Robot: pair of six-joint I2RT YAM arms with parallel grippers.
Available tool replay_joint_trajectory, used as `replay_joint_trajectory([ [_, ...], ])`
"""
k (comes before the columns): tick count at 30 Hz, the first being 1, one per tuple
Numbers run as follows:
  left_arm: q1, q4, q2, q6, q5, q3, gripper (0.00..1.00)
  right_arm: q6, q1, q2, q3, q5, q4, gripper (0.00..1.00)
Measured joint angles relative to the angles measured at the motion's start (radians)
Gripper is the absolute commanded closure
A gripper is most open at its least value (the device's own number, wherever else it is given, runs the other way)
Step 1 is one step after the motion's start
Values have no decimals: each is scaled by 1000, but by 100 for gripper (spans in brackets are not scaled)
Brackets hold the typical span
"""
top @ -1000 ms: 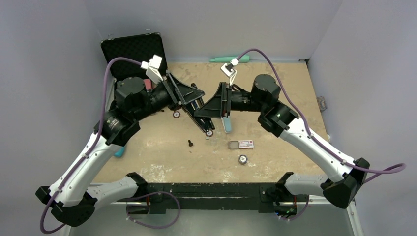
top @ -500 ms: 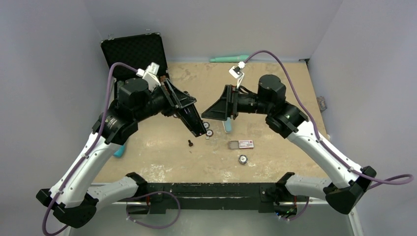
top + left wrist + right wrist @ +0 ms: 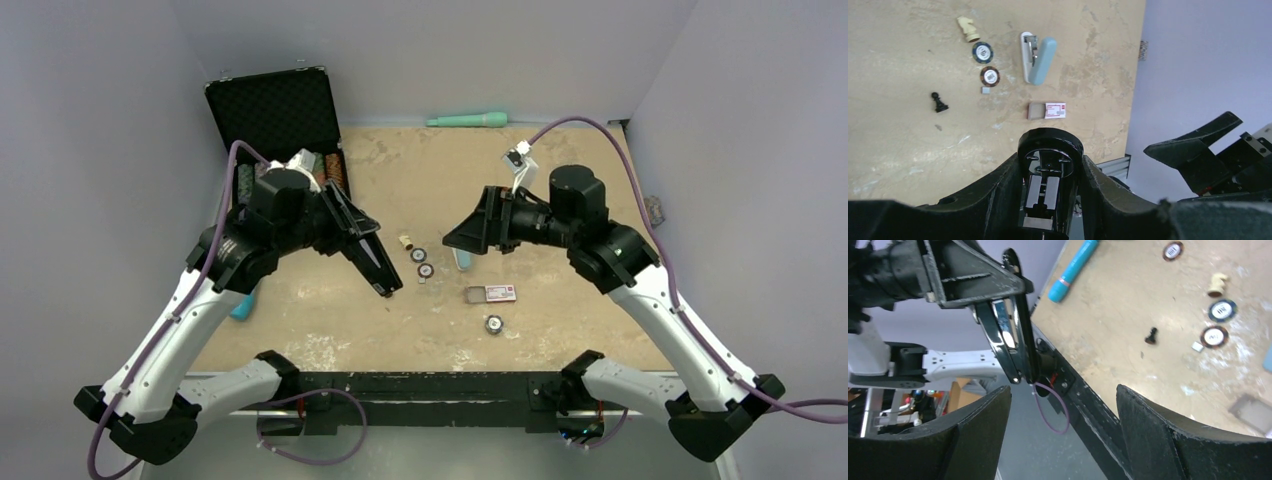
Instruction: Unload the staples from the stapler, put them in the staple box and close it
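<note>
My left gripper (image 3: 367, 229) is shut on a glossy black stapler (image 3: 1050, 172) and holds it above the table; its silvery rail shows in the right wrist view (image 3: 1007, 335). A small grey strip of staples (image 3: 985, 90) lies on the table beside a poker chip, and it also shows in the top view (image 3: 421, 281). A light blue stapler (image 3: 462, 258) lies flat right of the chips. My right gripper (image 3: 452, 237) is open and empty, raised just left of the blue stapler; in its own view (image 3: 1063, 405) nothing sits between the fingers.
A staple box (image 3: 491, 294) lies near the front. There are two poker chips (image 3: 418, 255), a third chip (image 3: 493, 324), a beige chess knight (image 3: 406, 241) and a black pawn (image 3: 938, 102). An open black case (image 3: 275, 110) stands back left. A teal marker (image 3: 468, 120) lies at the back wall.
The two grippers have drawn apart. My left gripper moved nearer and lower with the black stapler; my right gripper let go of it and pulled back to the right.
</note>
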Motion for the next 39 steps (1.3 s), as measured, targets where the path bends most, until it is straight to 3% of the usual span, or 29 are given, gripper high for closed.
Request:
replay_joint_trajectory([
  [11, 18, -115, 14, 12, -83, -46, 100, -45, 0, -58, -58, 109, -146, 19],
  [24, 116, -101, 88, 61, -82, -262, 100, -76, 0, -82, -69, 193, -238, 21],
  [39, 251, 3, 421, 241, 6, -289, 100, -78, 0, -80, -85, 262, -282, 22],
])
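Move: Beneath the left hand, which still holds the black stapler, the bare patch of table it is brought to lies about 31 cm down and 6 cm left, roughly level fore and aft. At table height too, the black pawn stands some 5 cm right and 3 cm back of the hand, a lone chip about 11 cm ahead and 1 cm left, the small staple block 13 cm right and 1 cm back. From the empty right hand the patch is roughly 26 cm left, 2 cm ahead and 34 cm below. Lowering the gripped black stapler some 23 cm towards the bare table left of the pawn, the left hand drifts left on the way and edges slightly forward near the end; its wrist tips about 40 degrees until the fingers point almost straight down, the grip kept. The empty right hand sinks and backs off to its right, fingers staying wide open. ##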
